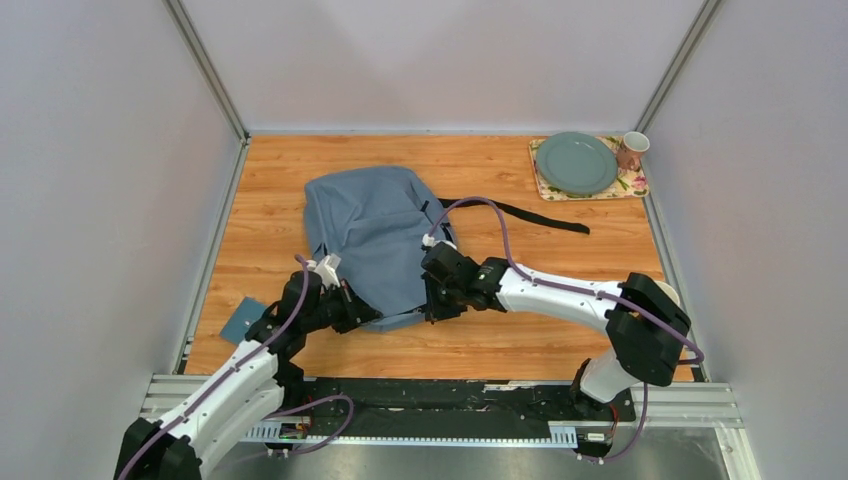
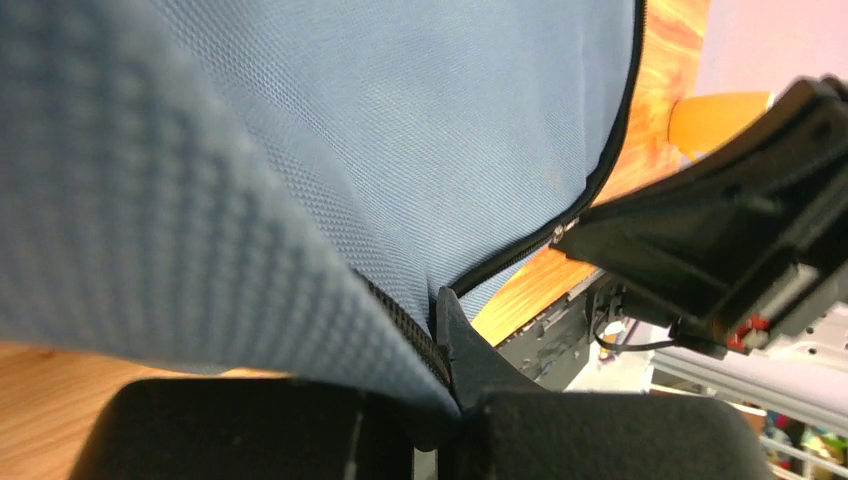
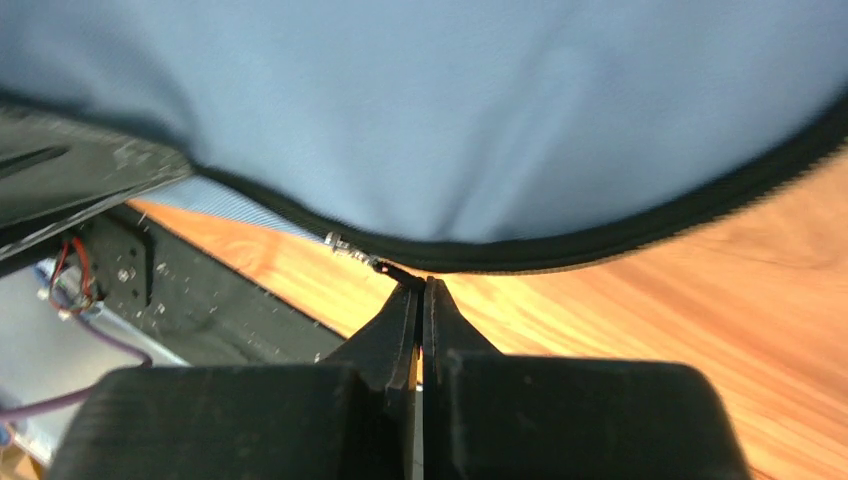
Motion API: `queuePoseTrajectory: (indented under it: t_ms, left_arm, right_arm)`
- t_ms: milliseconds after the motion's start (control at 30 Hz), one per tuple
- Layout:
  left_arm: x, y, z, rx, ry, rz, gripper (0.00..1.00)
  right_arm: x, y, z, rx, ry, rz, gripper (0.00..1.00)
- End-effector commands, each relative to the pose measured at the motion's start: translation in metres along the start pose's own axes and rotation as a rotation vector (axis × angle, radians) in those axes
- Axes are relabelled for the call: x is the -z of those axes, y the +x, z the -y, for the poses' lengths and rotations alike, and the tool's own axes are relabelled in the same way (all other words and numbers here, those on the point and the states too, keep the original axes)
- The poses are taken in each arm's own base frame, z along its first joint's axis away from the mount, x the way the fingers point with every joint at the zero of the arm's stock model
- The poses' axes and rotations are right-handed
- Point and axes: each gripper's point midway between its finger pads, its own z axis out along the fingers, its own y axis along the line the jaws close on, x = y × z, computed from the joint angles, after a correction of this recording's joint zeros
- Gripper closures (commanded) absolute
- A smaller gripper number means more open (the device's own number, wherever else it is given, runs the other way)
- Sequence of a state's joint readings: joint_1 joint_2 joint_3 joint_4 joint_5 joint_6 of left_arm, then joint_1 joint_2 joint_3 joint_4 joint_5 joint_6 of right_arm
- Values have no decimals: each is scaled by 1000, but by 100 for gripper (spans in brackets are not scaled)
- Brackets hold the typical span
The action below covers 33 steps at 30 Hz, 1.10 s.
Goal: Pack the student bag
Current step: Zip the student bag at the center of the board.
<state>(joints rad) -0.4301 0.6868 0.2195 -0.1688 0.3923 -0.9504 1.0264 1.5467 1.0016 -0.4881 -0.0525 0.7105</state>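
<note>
The student bag (image 1: 375,235), a soft grey-blue backpack with dark zips, lies flat in the middle of the wooden table. At the bag's near-left edge my left gripper (image 1: 365,310) is shut on the fabric. In the left wrist view the zip-lined rim of the bag (image 2: 400,150) is pinched between its fingers (image 2: 470,350). My right gripper (image 1: 432,305) sits at the bag's near edge, a little to the right. In the right wrist view that gripper (image 3: 422,285) is shut on the small zip pull (image 3: 365,258) under the bag's (image 3: 450,120) black zip line.
A blue notebook (image 1: 243,320) lies at the near left, beside the left arm. On a flowered mat at the far right stand a green plate (image 1: 576,163) and a mug (image 1: 632,150). A black strap (image 1: 530,215) trails right from the bag. Walls close in on both sides.
</note>
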Motion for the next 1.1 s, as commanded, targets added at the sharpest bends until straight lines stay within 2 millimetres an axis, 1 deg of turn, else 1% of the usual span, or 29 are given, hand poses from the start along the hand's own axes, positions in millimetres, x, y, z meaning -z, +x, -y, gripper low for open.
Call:
queuePoseTrajectory:
  t_ms: [0, 67, 133, 167, 200, 267, 300, 333, 400, 433, 500, 533, 567, 600, 633, 667, 700, 733, 767, 800, 833, 867, 933, 967, 1067]
  left_arm:
    - [11, -20, -2, -185, -7, 85, 100]
    - [16, -28, -4, -162, 12, 104, 100]
    - [19, -26, -8, -147, 25, 77, 100]
    - [23, -30, -8, -129, 38, 76, 100]
    - [24, -32, -9, -141, 36, 80, 100]
    - [29, -38, -13, -128, 25, 94, 100]
    - [32, -44, -11, -143, 28, 105, 100]
    - [34, -43, -10, -135, 29, 95, 100]
    - [37, -50, -8, -130, 23, 109, 100]
    - [37, -49, -6, -121, 33, 94, 100]
    - [38, -50, 3, -107, 65, 82, 82]
    - [38, -49, 8, -105, 89, 70, 59]
    - [40, -51, 12, -107, 97, 72, 50]
    - [42, -54, 15, -118, 98, 80, 44]
    - [45, -56, 16, -125, 85, 92, 35]
    - [50, -63, 21, -171, 76, 118, 32]
    - [54, -67, 22, -194, 55, 136, 29]
    - [61, -71, 16, -200, -10, 167, 25]
    - [72, -83, 24, -267, -28, 212, 25]
    - [79, -88, 26, -294, -56, 239, 25]
    - [89, -93, 23, -310, -113, 276, 25]
    - [102, -104, 35, -375, -121, 324, 24]
    - [118, -112, 40, -416, -162, 380, 24]
    - [127, -118, 53, -482, -143, 405, 24]
    - [128, -112, 82, -582, -28, 337, 23]
  right_arm:
    - [15, -34, 35, 3, 144, 91, 100]
    - [21, -47, 42, 1, 158, 117, 100]
    - [23, -53, 46, 0, 169, 130, 100]
    - [25, -56, 53, 2, 188, 129, 100]
    - [26, -58, 55, 2, 198, 132, 100]
    - [27, -60, 65, 3, 231, 131, 100]
    - [26, -60, 68, 2, 239, 128, 100]
    - [27, -59, 70, 0, 245, 127, 100]
    - [27, -58, 71, -2, 235, 127, 100]
    - [27, -56, 68, -1, 219, 123, 100]
    - [27, -55, 55, -10, 144, 122, 100]
    - [24, -49, 55, -20, 129, 109, 100]
    - [24, -48, 44, -23, 71, 104, 100]
    - [23, -45, 44, -32, 57, 98, 100]
    - [22, -40, 44, -48, 47, 88, 100]
    - [22, -39, 40, -51, 20, 91, 100]
    - [23, -38, 38, -60, 12, 91, 100]
    - [22, -36, 38, -67, 6, 87, 100]
    - [22, -34, 38, -73, 3, 87, 100]
    - [23, -34, 38, -76, 0, 86, 100]
    - [25, -34, 37, -75, -6, 89, 100]
    - [26, -34, 37, -76, -7, 90, 100]
    - [28, -35, 35, -76, -16, 97, 100]
    - [29, -36, 33, -76, -20, 100, 100]
    - [32, -39, 29, -76, -37, 108, 100]
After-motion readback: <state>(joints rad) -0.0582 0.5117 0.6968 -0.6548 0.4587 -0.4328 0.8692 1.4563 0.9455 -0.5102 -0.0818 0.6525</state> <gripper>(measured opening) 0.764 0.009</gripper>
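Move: The right hand holds the zip's pull; its slider sits about 2 cm ahead and 3 cm left, and the bag's near right corner some 6 cm ahead and 3 cm right. The black strap's middle lies about 24 cm ahead, 20 cm right. The left hand pinches the bag's near edge; from it, the slider is about 2 cm ahead, 9 cm right, and the bag's middle some 18 cm straight ahead. Right hand drags the zip pull forward-right about 7 cm, eases back; left tugs left, opens, lifts some 13 cm. ##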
